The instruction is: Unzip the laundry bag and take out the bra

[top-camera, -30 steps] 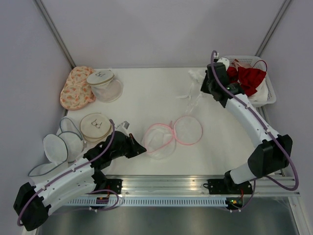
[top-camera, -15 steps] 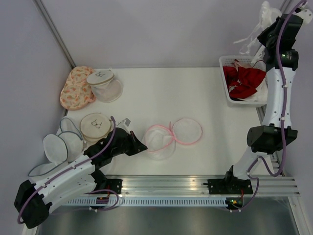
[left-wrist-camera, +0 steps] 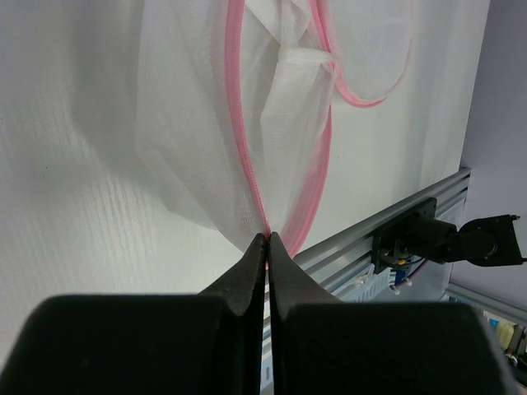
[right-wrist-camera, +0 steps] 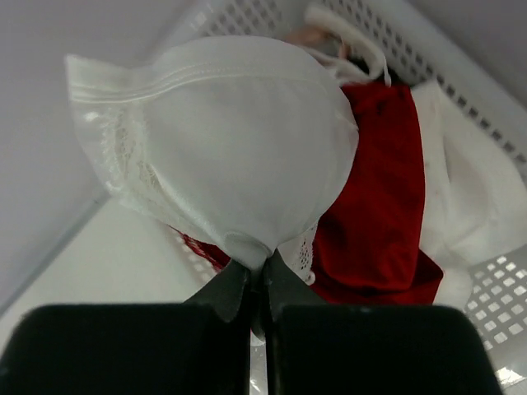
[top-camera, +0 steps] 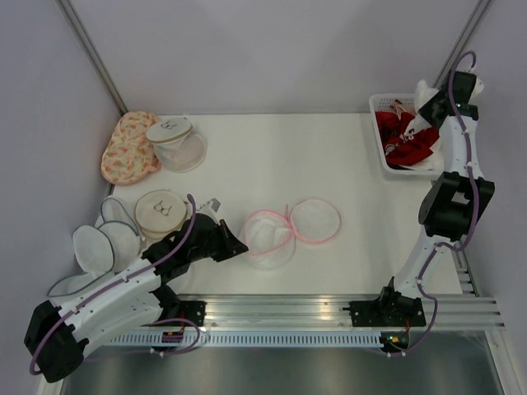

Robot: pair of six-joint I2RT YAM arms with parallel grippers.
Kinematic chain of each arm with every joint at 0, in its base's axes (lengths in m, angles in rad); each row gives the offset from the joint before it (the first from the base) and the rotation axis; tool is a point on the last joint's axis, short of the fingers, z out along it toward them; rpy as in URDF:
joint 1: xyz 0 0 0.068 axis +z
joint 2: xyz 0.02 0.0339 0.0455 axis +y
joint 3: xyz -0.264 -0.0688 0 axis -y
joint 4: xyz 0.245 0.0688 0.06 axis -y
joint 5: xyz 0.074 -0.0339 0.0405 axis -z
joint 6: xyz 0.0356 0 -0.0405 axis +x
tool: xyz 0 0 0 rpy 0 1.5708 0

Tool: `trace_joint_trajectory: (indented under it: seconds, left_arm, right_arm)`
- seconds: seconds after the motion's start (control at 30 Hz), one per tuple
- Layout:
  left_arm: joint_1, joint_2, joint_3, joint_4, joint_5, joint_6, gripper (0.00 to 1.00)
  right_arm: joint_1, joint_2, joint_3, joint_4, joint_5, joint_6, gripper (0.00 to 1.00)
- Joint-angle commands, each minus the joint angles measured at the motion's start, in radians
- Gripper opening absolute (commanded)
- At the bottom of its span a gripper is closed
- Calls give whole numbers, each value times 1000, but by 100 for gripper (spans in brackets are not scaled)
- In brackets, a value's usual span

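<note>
The laundry bag [top-camera: 270,237] lies unzipped mid-table, its white mesh dome and pink rim spread out with the round flap [top-camera: 316,220] folded open to the right. My left gripper [top-camera: 243,245] is shut on the pink rim [left-wrist-camera: 268,234] at the bag's left edge. The mesh [left-wrist-camera: 206,123] fans out ahead of the fingers. My right gripper [top-camera: 434,107] is shut on a white bra [top-camera: 423,105], which hangs above the white basket [top-camera: 380,103] at the back right. In the right wrist view the bra's cup [right-wrist-camera: 239,132] bulges above the pinched jaws [right-wrist-camera: 263,270].
The basket [right-wrist-camera: 486,90] holds a red garment [right-wrist-camera: 379,214] and white cloth. At the left are an orange floral pouch [top-camera: 128,148], a clear mesh dome with a white top [top-camera: 175,140], a beige round bag [top-camera: 160,211] and white mesh bags [top-camera: 103,245]. A metal rail [top-camera: 329,306] runs along the near edge.
The right arm carried the bra from the table's back right, swung high up, and has now come down over the basket. The left gripper kept its hold on the bag rim.
</note>
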Motion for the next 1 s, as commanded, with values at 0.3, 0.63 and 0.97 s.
trace_joint_trajectory:
  seconds: [0.3, 0.63, 0.97]
  left_arm:
    - [5, -9, 2, 37, 13, 23, 2]
    - [5, -39, -5, 34, 10, 15, 2]
    - [7, -47, 4, 37, 3, 14, 2]
  right_arm:
    - [7, 120, -256, 56, 148, 75, 0]
    - [18, -61, -267, 145, 97, 26, 62]
    - [223, -328, -231, -86, 169, -109, 83]
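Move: The basket's middle is about 20 cm below the right hand, which still pinches the white bra, and roughly 3 cm back towards the robot. In the basket the red bra lies some 4 cm back and 2 cm left of the hand, and the peach cloth about 4 cm ahead and 3 cm left. From the left hand, still gripping the bag's pink edge, the basket is about 35 cm ahead, 48 cm to its right and 5 cm lower. The right hand carries the white bra almost straight down, about 17 cm and slightly back, into the basket over the red bra, its fingers tipping down by nearly 20 degrees on the way. At the bottom the fingers spread wide and let go of the bra, and the empty hand at once climbs some 21 cm, its tilt coming back up as it veers left, clear above the basket. ##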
